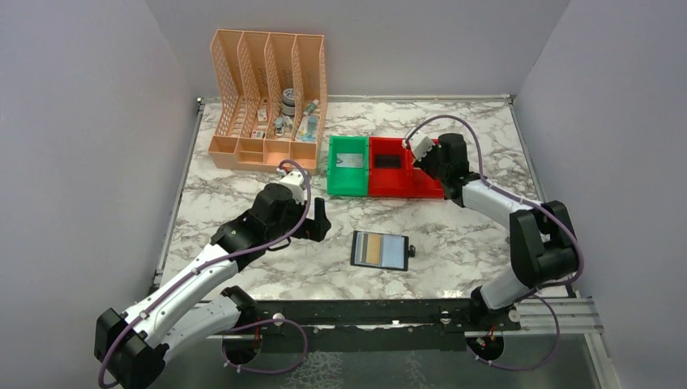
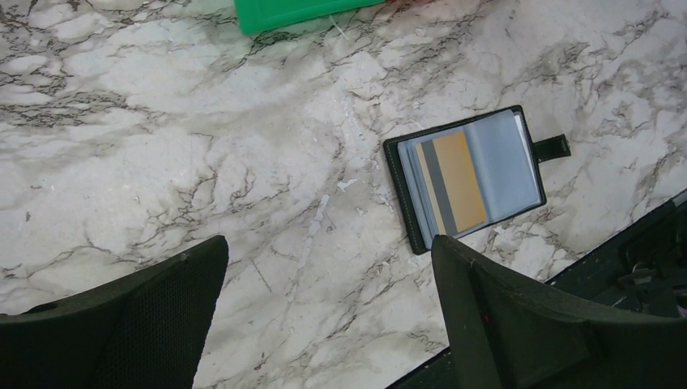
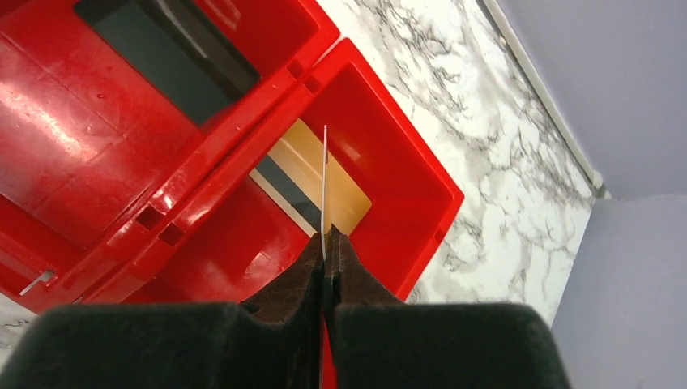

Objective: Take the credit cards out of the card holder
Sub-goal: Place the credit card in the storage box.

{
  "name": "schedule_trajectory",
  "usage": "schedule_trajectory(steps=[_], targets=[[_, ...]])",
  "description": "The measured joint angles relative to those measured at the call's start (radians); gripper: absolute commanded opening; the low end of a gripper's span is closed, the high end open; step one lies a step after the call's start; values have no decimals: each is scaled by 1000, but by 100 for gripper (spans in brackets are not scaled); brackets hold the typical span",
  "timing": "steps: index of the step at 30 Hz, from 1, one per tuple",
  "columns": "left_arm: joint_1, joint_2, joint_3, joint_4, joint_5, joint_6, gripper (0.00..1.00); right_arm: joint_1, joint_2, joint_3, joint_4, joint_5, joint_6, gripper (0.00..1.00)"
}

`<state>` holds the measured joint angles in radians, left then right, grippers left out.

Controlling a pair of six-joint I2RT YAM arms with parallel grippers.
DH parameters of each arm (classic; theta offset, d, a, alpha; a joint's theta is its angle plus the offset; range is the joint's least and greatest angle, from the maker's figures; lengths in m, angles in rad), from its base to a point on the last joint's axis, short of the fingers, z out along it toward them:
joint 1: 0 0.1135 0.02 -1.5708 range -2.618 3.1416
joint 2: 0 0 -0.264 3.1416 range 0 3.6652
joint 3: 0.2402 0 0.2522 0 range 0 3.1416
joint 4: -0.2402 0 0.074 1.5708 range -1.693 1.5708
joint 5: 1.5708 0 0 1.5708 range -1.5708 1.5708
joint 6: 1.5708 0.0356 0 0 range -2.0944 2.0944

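The black card holder (image 1: 379, 250) lies open on the marble table, with a tan credit card (image 2: 458, 178) showing in its grey-blue sleeves (image 2: 502, 158). My left gripper (image 1: 322, 220) hovers to its left, open and empty (image 2: 328, 247). My right gripper (image 1: 428, 166) is over the right red bin (image 3: 405, 170), shut (image 3: 326, 237) on a thin white card (image 3: 325, 162) seen edge-on. Another tan card (image 3: 350, 201) lies flat in that bin below it.
A second red bin (image 1: 389, 182) holding a dark card stands next to a green bin (image 1: 348, 182) holding a pale card. A peach lattice organizer (image 1: 267, 89) stands at the back left. Grey walls close in three sides, and a black rail (image 1: 364, 312) runs along the near edge.
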<state>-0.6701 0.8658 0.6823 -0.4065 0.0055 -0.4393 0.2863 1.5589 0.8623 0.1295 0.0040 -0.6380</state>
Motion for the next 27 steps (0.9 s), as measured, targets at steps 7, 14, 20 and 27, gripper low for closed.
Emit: schedule_trajectory(steps=[7, 14, 20, 27], targets=[[0, -9, 0, -26, -36, 9, 99, -1, 84, 44, 5, -18, -105, 1], [0, -10, 0, -31, -60, 10, 99, -24, 165, 137, -3, -22, -174, 1], [0, -10, 0, -30, -68, 10, 99, -34, 200, 203, -24, -49, -235, 1], [0, -10, 0, -31, -68, 12, 99, -46, 216, 222, -85, -94, -291, 1]])
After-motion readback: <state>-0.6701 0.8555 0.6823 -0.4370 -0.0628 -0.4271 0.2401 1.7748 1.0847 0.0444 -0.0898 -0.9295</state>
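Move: The right hand holds the card over the red storage box. The middle of the box's right compartment is about 4 cm ahead, 2 cm right and 8 cm below. The gold card lying inside is roughly 6 cm ahead, 1 cm right and 9 cm down, and the dark card next door is 6 cm ahead and 9 cm left. From the left hand, that compartment is some 25 cm ahead, 30 cm right and 14 cm lower. Still pinching the card on edge, the right hand carries it forward about 5 cm over the right compartment, towards the box's far wall. It dips nearly 2 cm on the way, rises again, then settles about 1 cm lower than it began. Meanwhile the wrist turns some 10 degrees counter-clockwise and its left side rolls down about as much; the fingers stay shut. ##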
